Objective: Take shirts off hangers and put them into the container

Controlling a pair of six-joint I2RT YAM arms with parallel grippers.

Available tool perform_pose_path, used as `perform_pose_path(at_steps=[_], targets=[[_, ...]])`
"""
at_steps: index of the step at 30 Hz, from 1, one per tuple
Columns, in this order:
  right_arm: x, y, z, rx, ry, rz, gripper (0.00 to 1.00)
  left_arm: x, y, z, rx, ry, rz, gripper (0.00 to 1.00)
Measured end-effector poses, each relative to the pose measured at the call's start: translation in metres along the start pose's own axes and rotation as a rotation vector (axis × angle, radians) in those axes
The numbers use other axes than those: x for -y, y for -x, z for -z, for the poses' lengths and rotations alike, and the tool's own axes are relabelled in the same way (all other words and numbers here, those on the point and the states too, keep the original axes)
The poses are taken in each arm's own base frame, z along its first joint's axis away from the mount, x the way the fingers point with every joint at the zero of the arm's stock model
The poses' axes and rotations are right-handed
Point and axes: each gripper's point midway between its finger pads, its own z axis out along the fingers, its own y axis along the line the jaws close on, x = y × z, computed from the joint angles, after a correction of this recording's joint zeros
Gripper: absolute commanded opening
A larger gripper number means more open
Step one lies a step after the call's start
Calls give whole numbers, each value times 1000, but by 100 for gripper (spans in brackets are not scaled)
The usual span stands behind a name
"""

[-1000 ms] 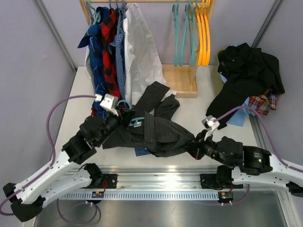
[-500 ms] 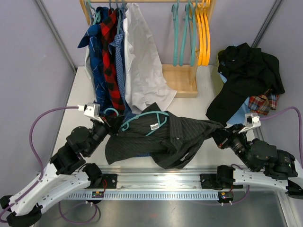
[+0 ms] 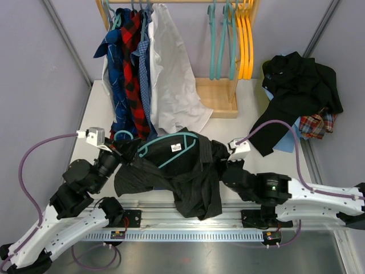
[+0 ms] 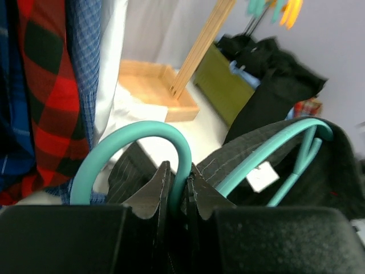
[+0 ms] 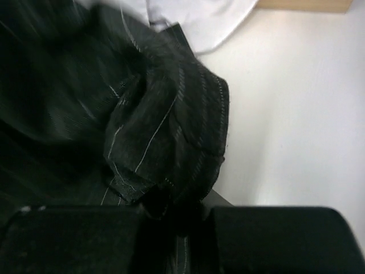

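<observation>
A dark grey pinstriped shirt (image 3: 182,177) hangs bunched over a teal hanger (image 3: 165,139) near the table's front. My left gripper (image 3: 121,146) is shut on the hanger's hook; in the left wrist view the teal hook (image 4: 137,134) runs between the closed jaws of that gripper (image 4: 179,178), with the shirt (image 4: 251,154) behind. My right gripper (image 3: 220,164) is shut on a fold at the shirt's right side, and its wrist view shows pinstriped cloth (image 5: 165,131) pinched in the gripper (image 5: 177,211). The olive-green container (image 3: 266,68) stands at the far right, mostly buried under black shirts (image 3: 299,80).
A wooden rack (image 3: 219,97) at the back carries a blue plaid shirt (image 3: 117,68), a red-black plaid shirt (image 3: 132,57) and a white shirt (image 3: 171,74). Bare teal hangers (image 3: 219,40) and orange hangers (image 3: 245,40) hang beside them. A metal rail runs along the near edge.
My right gripper swung out to the right with the shirt's cloth, then back left toward the middle, bunching the shirt. My left gripper drew the hanger hook leftward.
</observation>
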Motion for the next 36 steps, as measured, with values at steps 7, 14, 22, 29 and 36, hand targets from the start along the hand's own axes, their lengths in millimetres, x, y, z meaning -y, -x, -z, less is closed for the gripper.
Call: perform_pose_path(at_steps=[7, 14, 22, 29, 36], targets=[[2, -41, -17, -79, -55, 32, 0, 30, 79, 33, 185, -122, 50, 0], [-10, -55, -24, -106, -35, -6, 0, 32, 99, 57, 270, -165, 78, 0], [-32, -87, -34, -218, 43, 124, 83, 48, 76, 36, 264, -259, 142, 0], [-37, -37, -5, -161, 157, 133, 97, 63, 45, 22, 149, -333, 165, 0], [-25, 64, 64, 17, 347, 36, 94, 57, 22, 29, 54, -322, 138, 0]])
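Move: The dark striped shirt still hangs between the hands: its middle is about 17 cm to the right of the left hand, 3 cm back and 13 cm lower, with the hanger's neck in those fingers. From the right hand, which grips the shirt's far end, that middle is some 18 cm left, 2 cm back and 7 cm down. The hanging white shirt stands about 27 cm ahead and 16 cm right of the left hand, the red checked shirt 23 cm ahead and 2 cm left of it, both some 5 cm lower. The left hand, still pinching the green hanger by its neck, pulls it up and away from the dark striped shirt, rising about 10 cm while drawing back and a little left with the fingertips tipping up, then swings the hanger some 6 cm right and sinks, turning clockwise. Meanwhile the right hand keeps hold of the shirt as it lowers it about 8 cm and carries it left, then opens wide, lets go and climbs some 16 cm away from the cloth, drifting back to the right. ##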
